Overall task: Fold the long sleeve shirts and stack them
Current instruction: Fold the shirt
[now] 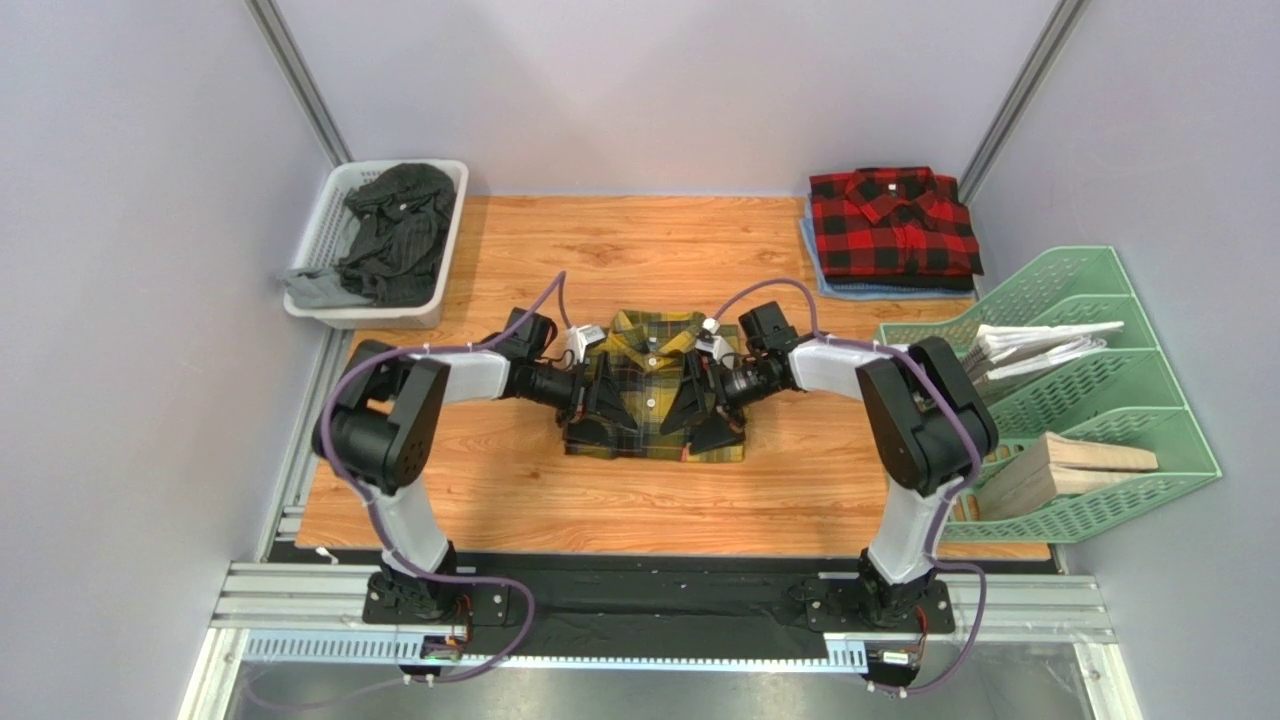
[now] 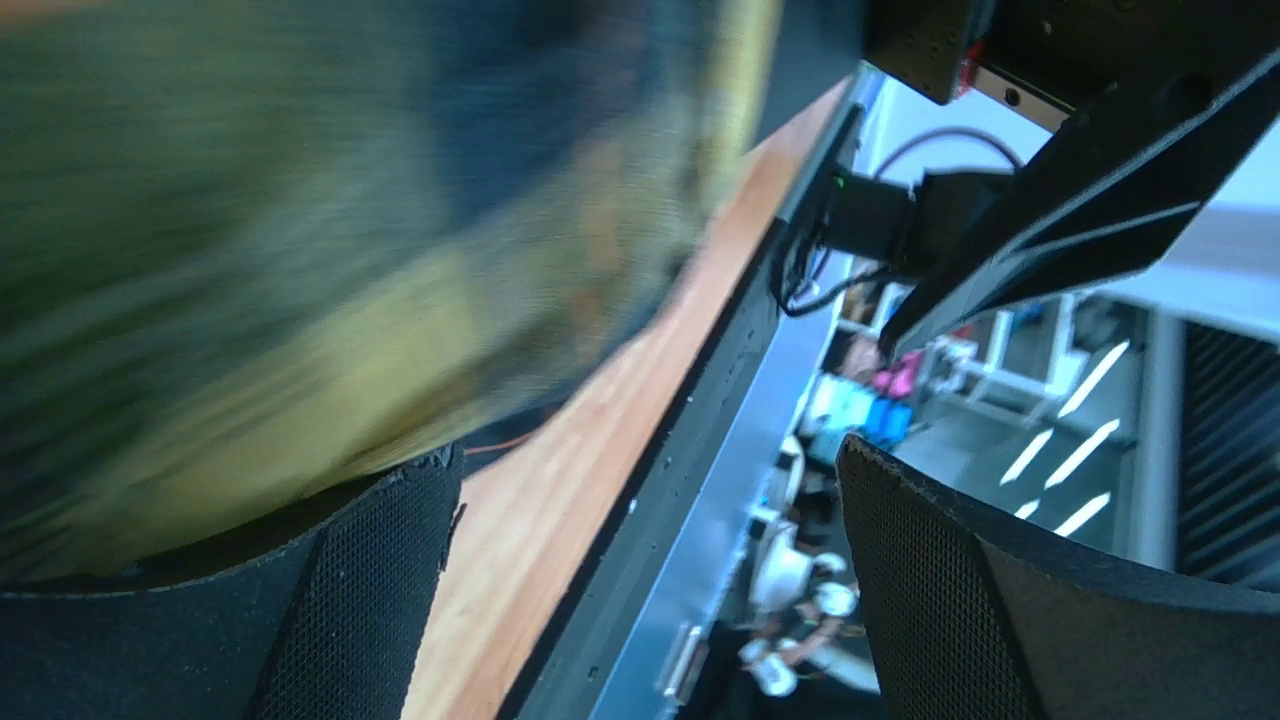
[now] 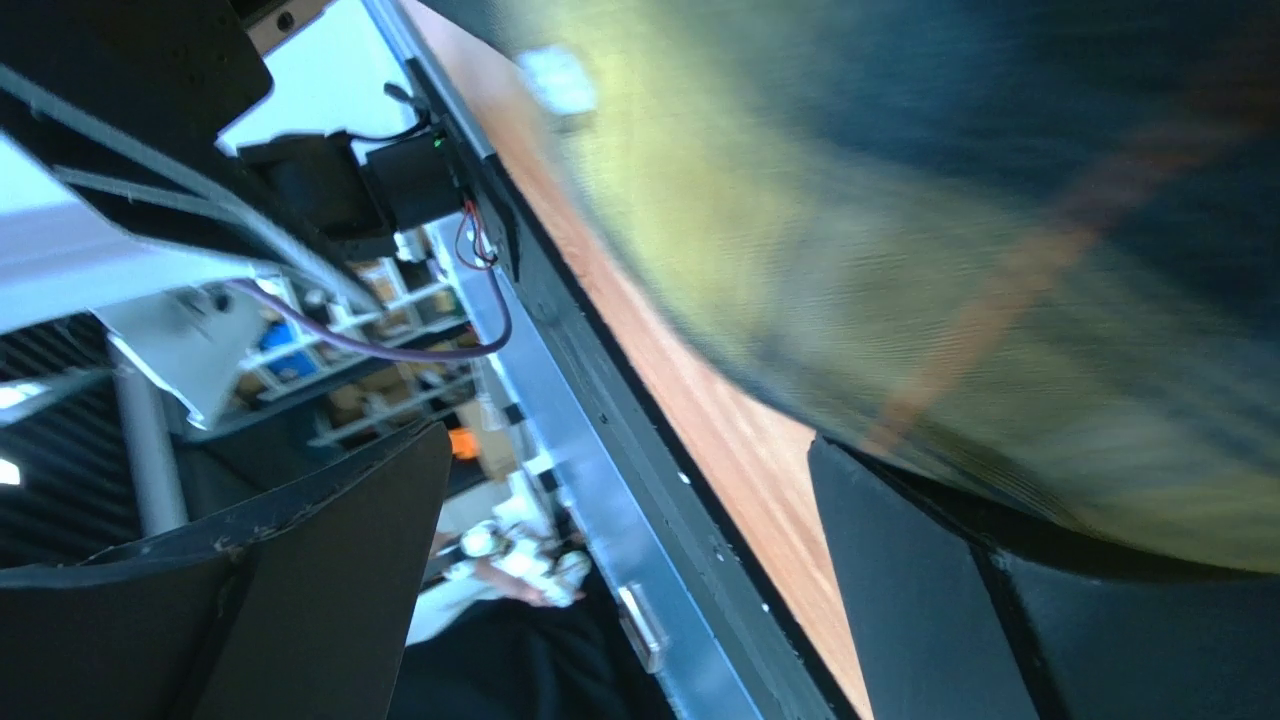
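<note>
A yellow plaid long sleeve shirt (image 1: pixel 649 387) lies folded, collar away from me, in the middle of the wooden table (image 1: pixel 496 495). My left gripper (image 1: pixel 583 393) is at its left side and my right gripper (image 1: pixel 718 393) at its right side, both low by the cloth. In the left wrist view the shirt (image 2: pixel 301 225) is a blur beside the open left gripper (image 2: pixel 646 570), nothing between the fingers. The right wrist view shows the same cloth (image 3: pixel 977 225) next to the open, empty right gripper (image 3: pixel 631 585). A red plaid shirt (image 1: pixel 893 225) sits folded at the back right.
A white basket (image 1: pixel 334 225) holding dark grey clothes (image 1: pixel 394 225) stands at the back left corner. A green file rack (image 1: pixel 1112 435) with papers and wooden pieces lines the right edge. The red shirt rests on a blue cloth (image 1: pixel 819 267).
</note>
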`<state>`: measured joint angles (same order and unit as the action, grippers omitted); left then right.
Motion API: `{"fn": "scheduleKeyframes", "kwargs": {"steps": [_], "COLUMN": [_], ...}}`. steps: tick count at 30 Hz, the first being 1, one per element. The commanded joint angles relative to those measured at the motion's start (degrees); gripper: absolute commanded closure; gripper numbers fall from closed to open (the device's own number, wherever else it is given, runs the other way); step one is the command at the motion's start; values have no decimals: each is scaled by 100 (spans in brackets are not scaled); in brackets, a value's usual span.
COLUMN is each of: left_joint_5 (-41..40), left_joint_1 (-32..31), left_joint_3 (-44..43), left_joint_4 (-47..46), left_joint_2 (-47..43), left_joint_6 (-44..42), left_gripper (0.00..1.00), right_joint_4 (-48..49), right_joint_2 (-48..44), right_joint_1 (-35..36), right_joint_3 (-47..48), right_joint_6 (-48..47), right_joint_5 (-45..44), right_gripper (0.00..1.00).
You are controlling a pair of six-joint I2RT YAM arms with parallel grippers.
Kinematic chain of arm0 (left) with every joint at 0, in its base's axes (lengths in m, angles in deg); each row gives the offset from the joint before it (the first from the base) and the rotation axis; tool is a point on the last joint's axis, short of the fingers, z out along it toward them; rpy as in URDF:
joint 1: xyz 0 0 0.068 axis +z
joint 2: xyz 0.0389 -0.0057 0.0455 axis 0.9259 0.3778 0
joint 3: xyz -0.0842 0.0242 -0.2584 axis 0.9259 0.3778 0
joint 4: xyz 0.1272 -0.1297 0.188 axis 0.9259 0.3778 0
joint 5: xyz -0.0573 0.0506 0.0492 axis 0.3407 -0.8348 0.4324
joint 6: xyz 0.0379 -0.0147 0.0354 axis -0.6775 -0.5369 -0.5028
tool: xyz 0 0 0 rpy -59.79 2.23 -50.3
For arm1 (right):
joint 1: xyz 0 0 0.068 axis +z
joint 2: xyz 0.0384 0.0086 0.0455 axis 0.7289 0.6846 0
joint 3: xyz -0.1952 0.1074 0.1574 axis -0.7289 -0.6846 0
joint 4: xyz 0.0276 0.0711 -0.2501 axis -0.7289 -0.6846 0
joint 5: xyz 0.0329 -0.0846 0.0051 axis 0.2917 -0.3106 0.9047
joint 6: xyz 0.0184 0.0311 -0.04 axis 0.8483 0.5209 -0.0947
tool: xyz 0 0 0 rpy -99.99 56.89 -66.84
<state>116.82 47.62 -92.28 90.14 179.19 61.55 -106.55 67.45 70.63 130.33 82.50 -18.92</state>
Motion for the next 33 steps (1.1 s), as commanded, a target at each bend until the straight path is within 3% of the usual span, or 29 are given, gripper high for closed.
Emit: {"fn": "scheduleKeyframes", "kwargs": {"steps": [1, 7, 8, 10, 12, 14, 17, 19, 22, 29, 33], "left_joint_5": [-550, -868, -685, -281, 81, 38, -102, -208, -559, -1298, -870], "left_joint_1": [418, 1025, 1051, 1034, 929, 675, 393, 340, 340, 875, 999], "left_joint_3": [-102, 13, 13, -101, -442, -794, -1776, -1999, -2219, -2026, -2220], "left_joint_4": [36, 616, 738, 1204, 1311, 1084, 372, -259, -693, 543, 1319], "left_joint_2": [679, 691, 603, 96, -433, -883, -350, 307, 933, 1647, 948], "left_joint_6": [6, -345, -607, -1056, -1532, -1376, -620, 219, 734, 279, -1168], "left_gripper": [1, 1, 2, 3, 4, 3, 5, 8, 13, 22, 35], "right_joint_4": [-51, -1077, -1732, -2159, -2127, -1436, -547, -535, -640, -1430, -2221], "right_joint_2": [807, 881, 741, 355, -278, -342, 279, 694, 1467, 2514, 2138], "right_joint_1": [-493, -1074, -1065, -1074, -1074, -1074, -1065, -1074, -1092, -1214, -1188], "right_joint_3": [-55, 110, 225, 480, 928, 1357, 1702, 2088, 2353, 3073, 3100], "right_joint_6": [-148, -963, -1192, -1561, -1555, -1012, -298, -324, -429, -1052, -1763], "right_joint_5": [-31, -59, 168, 363, 451, 495, 435, 417, 329, -190, 274], "right_gripper": [0, 0, 0, 0, 0, 0, 0, 0, 4, 15, 23]}}
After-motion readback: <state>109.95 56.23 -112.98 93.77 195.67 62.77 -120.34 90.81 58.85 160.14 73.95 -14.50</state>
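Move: Both open hands hang low over the lower part of the folded shirt. From the left hand, the shirt's left shoulder is about 15 cm ahead, 5 cm left and 3 cm down; the lower left corner is 3 cm back and 7 cm left. From the right hand, the right shoulder is 15 cm ahead, 5 cm right and 3 cm down; the lower right corner is 3 cm back, 7 cm right. The collar is 16 cm ahead between them, 5 cm right of the left hand and 4 cm left of the right. Outward first, after dipping about 2 cm: both hands draw apart low over the shirt, each some 4 to 5 cm towards its own side. Then they lift and arc forward about 11 cm to the shoulders, the left swinging inward on the way and back out, and sink onto the cloth there with fingers starting to close. ##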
